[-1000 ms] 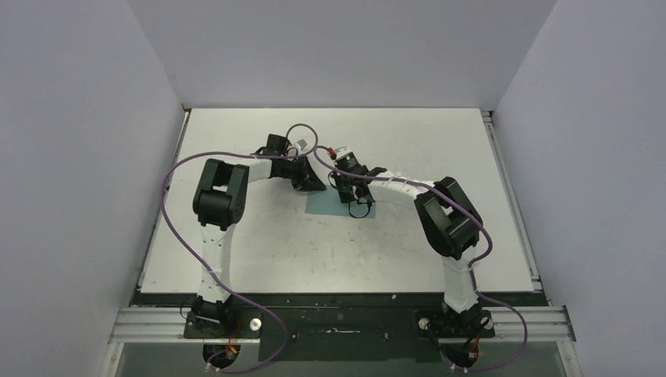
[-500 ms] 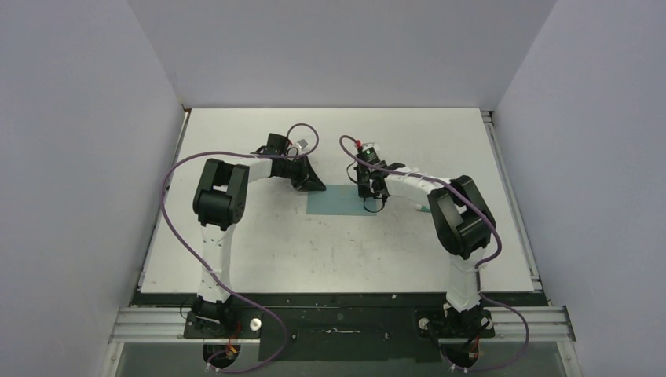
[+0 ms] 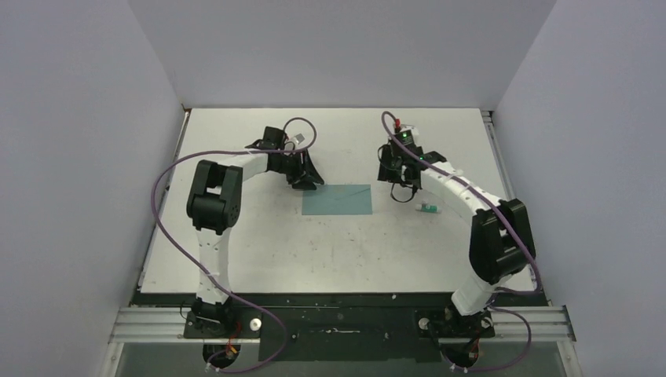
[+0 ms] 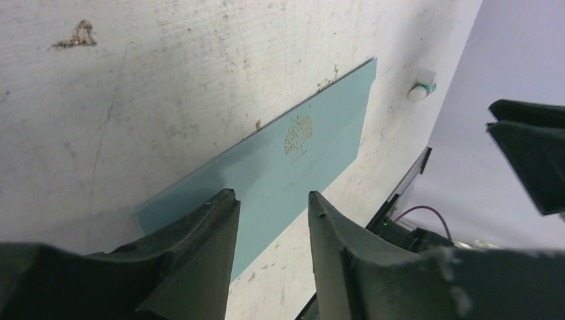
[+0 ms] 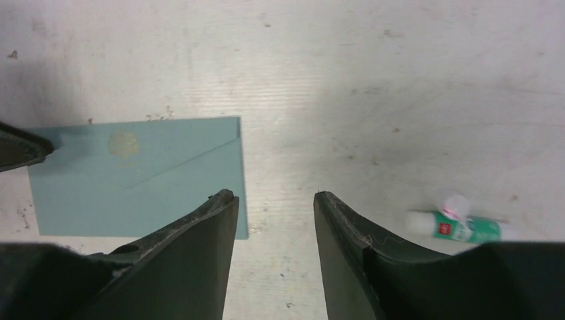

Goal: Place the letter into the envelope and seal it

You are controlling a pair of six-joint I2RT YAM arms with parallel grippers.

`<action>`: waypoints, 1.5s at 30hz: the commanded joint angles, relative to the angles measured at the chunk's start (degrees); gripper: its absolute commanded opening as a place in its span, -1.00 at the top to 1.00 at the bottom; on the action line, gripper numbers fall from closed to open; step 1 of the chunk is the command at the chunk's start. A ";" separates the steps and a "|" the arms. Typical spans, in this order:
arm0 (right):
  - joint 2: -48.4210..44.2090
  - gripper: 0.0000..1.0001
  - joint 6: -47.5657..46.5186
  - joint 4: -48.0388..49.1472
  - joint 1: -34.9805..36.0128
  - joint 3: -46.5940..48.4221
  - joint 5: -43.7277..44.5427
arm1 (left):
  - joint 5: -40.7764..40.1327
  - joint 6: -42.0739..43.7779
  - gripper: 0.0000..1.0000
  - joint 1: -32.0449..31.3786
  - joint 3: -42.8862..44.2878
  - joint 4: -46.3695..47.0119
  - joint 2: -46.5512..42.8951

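The teal envelope [image 3: 338, 199] lies flat on the table with its flap folded down; a small gold emblem shows on it [image 4: 293, 160] [image 5: 133, 177]. The letter is out of view. My left gripper [image 3: 312, 182] hovers at the envelope's far-left corner, open, with nothing between its fingers [image 4: 272, 193]. My right gripper [image 3: 402, 190] stands open just past the envelope's right edge, over bare table [image 5: 274, 193], and holds nothing.
A small white-and-green glue tube [image 3: 428, 208] [image 5: 460, 225] lies on the table to the right of the envelope, close to my right gripper. The white table [image 3: 338, 251] is scuffed and speckled. Purple cables loop off both arms.
My right arm has swung right, off the envelope, and its gripper has opened. My left gripper has also opened and let go. The envelope now lies mostly uncovered.
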 commanded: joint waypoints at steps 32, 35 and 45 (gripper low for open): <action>-13.92 -0.61 -24.20 6.56 -18.58 -13.78 -15.05 | -36.34 10.71 -0.92 9.35 8.15 -10.45 -25.27; -12.63 -0.59 -28.41 4.06 -18.54 -13.34 -13.69 | -36.03 11.61 -0.92 9.71 5.05 -9.26 -27.18; -11.43 -0.58 -44.44 -3.31 -21.51 -14.23 -14.28 | -32.77 7.16 -0.92 7.34 -2.70 -2.81 -31.50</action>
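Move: The right hand, fingers part open, has the glue stick about 12 cm to its right, 3 cm back and 9 cm below. The glue's round cap stands about 2 cm farther out than the stick; the closed envelope's middle is roughly 15 cm left of this hand, level with it and 10 cm down. The left hand hovers over the envelope's left end, whose middle lies some 9 cm to its right, 3 cm back and 3 cm below. Heading for the glue stick, the right hand swings about 14 cm right and slightly back, rising a little, then sinks some 5 cm over the stick while turning back counter-clockwise, fingers spreading wide. The left hand backs away from the envelope, climbing about 15 cm and opening fully; it reaches forward, then sweeps left and eases back, its fingers swinging from pointing right to pointing mostly forward. ##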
